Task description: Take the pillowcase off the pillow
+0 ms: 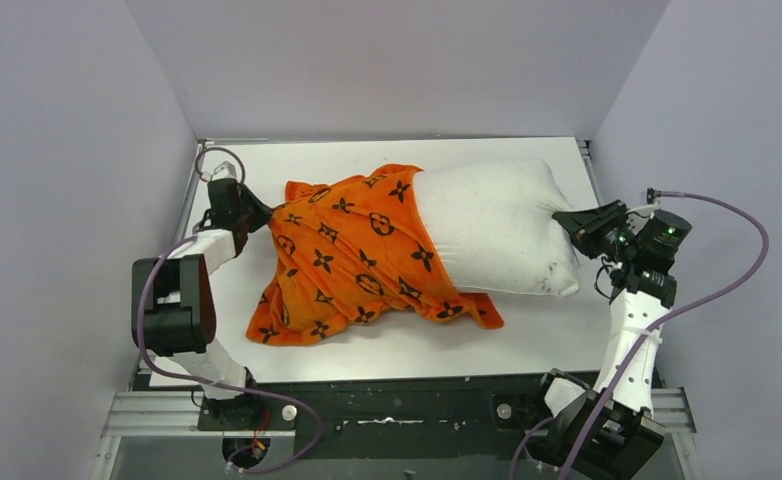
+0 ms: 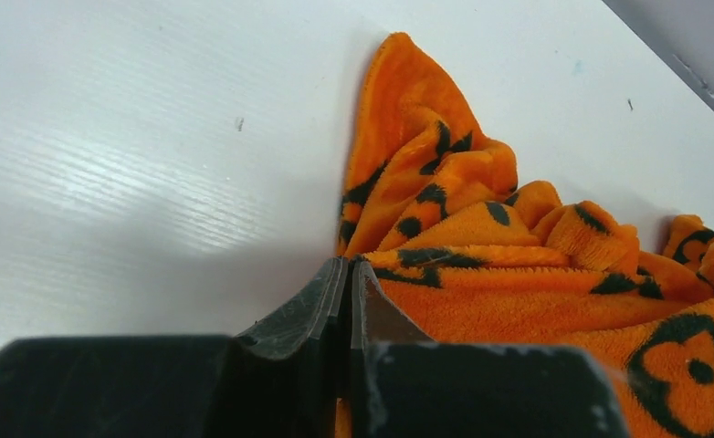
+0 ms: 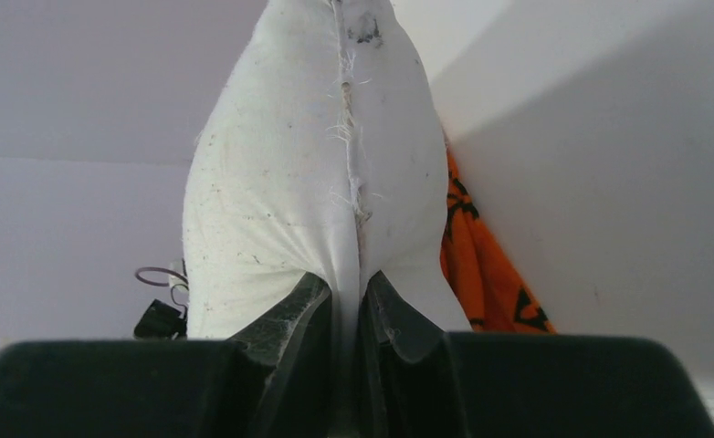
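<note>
The orange pillowcase (image 1: pixel 357 255) with black motifs covers the left half of the white pillow (image 1: pixel 492 235), whose right half is bare. My left gripper (image 1: pixel 263 215) is shut on the pillowcase's far left edge; in the left wrist view its jaws (image 2: pixel 349 266) are pressed together with orange fabric (image 2: pixel 481 265) between them and bunched beyond. My right gripper (image 1: pixel 567 220) is shut on the pillow's right seam edge; in the right wrist view the white pillow (image 3: pixel 280 192) is pinched between the fingers (image 3: pixel 346 287), with orange pillowcase (image 3: pixel 481 274) behind it.
The white tabletop (image 1: pixel 527 340) is closed in by grey walls on the left, the back and the right. Purple cables (image 1: pixel 737 260) loop beside both arms. A black rail (image 1: pixel 397 410) runs along the near edge.
</note>
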You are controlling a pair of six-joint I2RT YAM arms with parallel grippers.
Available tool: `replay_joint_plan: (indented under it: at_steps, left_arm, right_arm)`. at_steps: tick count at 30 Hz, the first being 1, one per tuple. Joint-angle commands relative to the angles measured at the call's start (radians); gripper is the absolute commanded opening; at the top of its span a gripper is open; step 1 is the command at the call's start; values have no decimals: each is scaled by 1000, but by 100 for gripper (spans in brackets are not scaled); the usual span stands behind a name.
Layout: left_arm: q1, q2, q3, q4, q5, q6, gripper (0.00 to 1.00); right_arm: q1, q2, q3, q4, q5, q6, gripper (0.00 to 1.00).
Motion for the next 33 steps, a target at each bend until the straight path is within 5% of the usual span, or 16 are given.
replay_joint_plan:
  at_steps: [1, 4, 7, 13, 16, 24, 33]
  left_arm:
    - [112, -64, -25, 73, -402, 50, 0]
    - [120, -100, -24, 74, -405, 36, 0]
    - [89, -186, -50, 206, -122, 44, 0]
    - [-128, -246, 10, 260, 450, 188, 70]
    - [-284, -307, -21, 221, 408, 299, 93]
    - [-663, -585, -316, 412, 226, 544, 96]
    - [-727, -542, -360, 318, -9, 614, 94]
  right_arm:
    - [-82, -19, 27, 320, 101, 147, 0]
    - [-69, -18, 59, 302, 109, 112, 0]
    - [3, -22, 108, 250, 195, 41, 0]
    - [207, 63, 242, 176, 424, -32, 0]
    - [276, 171, 395, 113, 492, -36, 0]
    - [440, 314, 628, 23, 825, 64, 0]
    - [510, 369, 714, 23, 801, 66, 0]
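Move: The left hand still pinches the closed end of the pillowcase; the middle of the pillowcase lies about 20 cm to its right, 10 cm back and some 4 cm lower, with the bare part of the pillow about 49 cm right and 8 cm back. The right hand still grips the pillow's raised end: the bare part's middle is roughly 13 cm left, 6 cm ahead and 12 cm below it, the pillowcase's about 43 cm left, 5 cm ahead and 21 cm below. After a brief hold, the left hand rises and opens wide, letting go of the pillowcase's closed end, then swings some 26 cm right and 18 cm back to hover over the near side of the pillowcase, its fingers turning from forward-and-down to nearly level and pointing forward-right. Once the left has let go, the right hand, keeping its pinch on the pillow's end, carries it about 12 cm forward and 9 cm up with a slight drift left, rolling some 15 degrees so its left side dips. ##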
